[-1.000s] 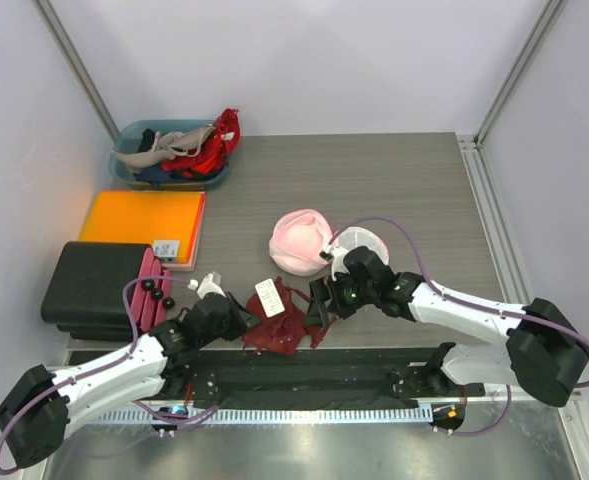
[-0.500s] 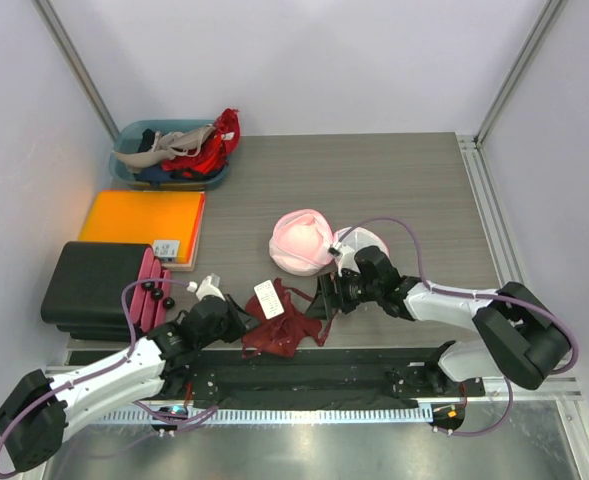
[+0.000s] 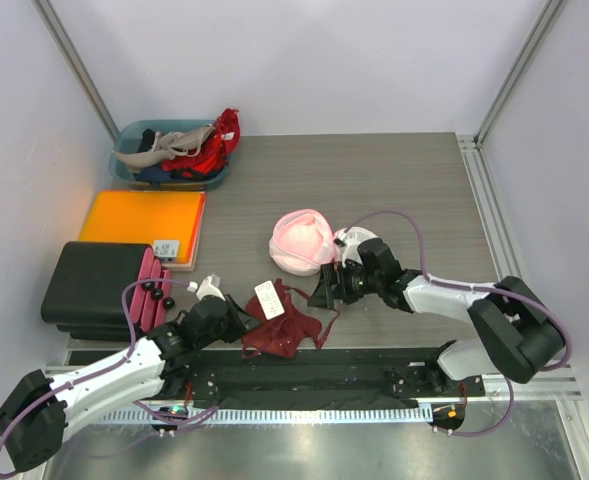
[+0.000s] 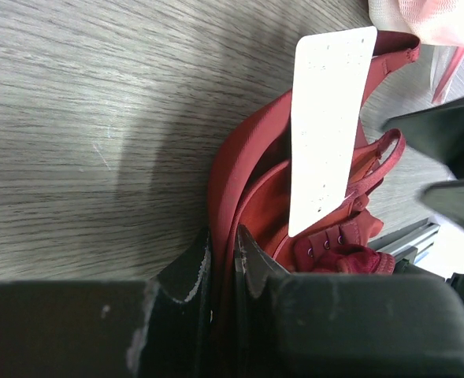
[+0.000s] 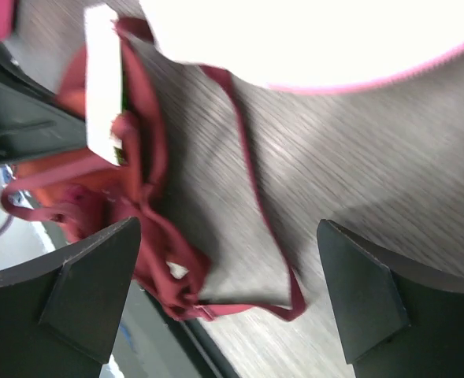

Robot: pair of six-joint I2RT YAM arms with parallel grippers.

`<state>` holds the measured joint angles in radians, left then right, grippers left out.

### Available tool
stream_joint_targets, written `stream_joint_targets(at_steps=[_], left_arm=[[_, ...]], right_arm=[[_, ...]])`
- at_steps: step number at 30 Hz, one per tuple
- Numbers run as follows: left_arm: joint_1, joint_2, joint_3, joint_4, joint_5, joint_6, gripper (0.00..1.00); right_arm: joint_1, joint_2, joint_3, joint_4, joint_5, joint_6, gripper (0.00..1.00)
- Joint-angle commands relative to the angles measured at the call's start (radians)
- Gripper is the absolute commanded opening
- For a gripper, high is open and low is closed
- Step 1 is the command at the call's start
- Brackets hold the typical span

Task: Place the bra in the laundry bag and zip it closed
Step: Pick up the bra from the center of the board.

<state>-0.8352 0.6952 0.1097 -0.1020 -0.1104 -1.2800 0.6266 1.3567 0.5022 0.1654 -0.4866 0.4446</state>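
A dark red bra with a white tag lies crumpled near the table's front edge. My left gripper is shut on the bra's band at its left side; in the left wrist view the red band runs between the closed fingers. The laundry bag, a white mesh pouch with pink trim, lies open just behind the bra. My right gripper is open and empty, hovering over the bra's right strap, with the bag's pink rim above it.
A teal bin of clothes stands at the back left. An orange folder and a black case lie along the left side. A black rail runs along the table's front edge.
My right gripper has moved a little down and back toward the bag and bra strap. My left gripper stays shut on the bra, and the bra has shifted slightly.
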Motion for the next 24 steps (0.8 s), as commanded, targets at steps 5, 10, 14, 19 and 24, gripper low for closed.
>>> stream_joint_targets(at_steps=[5,10,14,19,24], left_arm=[[0.002,-0.006,-0.002,-0.001,0.018,-0.008,0.0],[0.002,-0.01,-0.001,0.002,0.021,-0.016,0.0],[0.004,-0.017,-0.004,0.007,0.025,-0.027,0.0],[0.002,-0.031,-0.005,-0.001,0.015,-0.044,0.0],[0.002,-0.03,-0.005,0.002,0.014,-0.053,0.0]], right_arm=[[-0.004,0.11,-0.093,0.318,-0.181,0.092,1.0],[-0.004,0.097,-0.137,0.373,-0.245,0.115,1.0],[0.021,0.111,-0.134,0.39,-0.253,0.134,1.0],[0.076,0.128,-0.156,0.519,-0.218,0.227,1.0],[0.146,0.136,-0.181,0.64,-0.124,0.31,1.0]])
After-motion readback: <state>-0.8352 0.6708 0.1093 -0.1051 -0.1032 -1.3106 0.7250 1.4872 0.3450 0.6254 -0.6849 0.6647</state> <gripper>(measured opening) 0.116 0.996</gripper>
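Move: Most of the bra lies back and left of the open right hand, its middle about 8 cm back, 7 cm to the left and some 4 cm lower. The white card on the bra is roughly 3 cm back and 10 cm left of that hand; the pink laundry bag sits about 10 cm ahead and 4 cm left. From the left hand, which already pinches the bra's edge, the bra's middle is about 6 cm to the right, level fore and aft, and barely lower. Back and to the left, low over the board, the right hand sweeps about 6 cm away from the laundry bag and in towards the bra's free side, after a first dip of 1 cm. Its wrist rolls some 15 degrees so the fingers, still wide open, point flatter, and the outer finger meets the loose strap. The left hand keeps its pinch almost in place. ##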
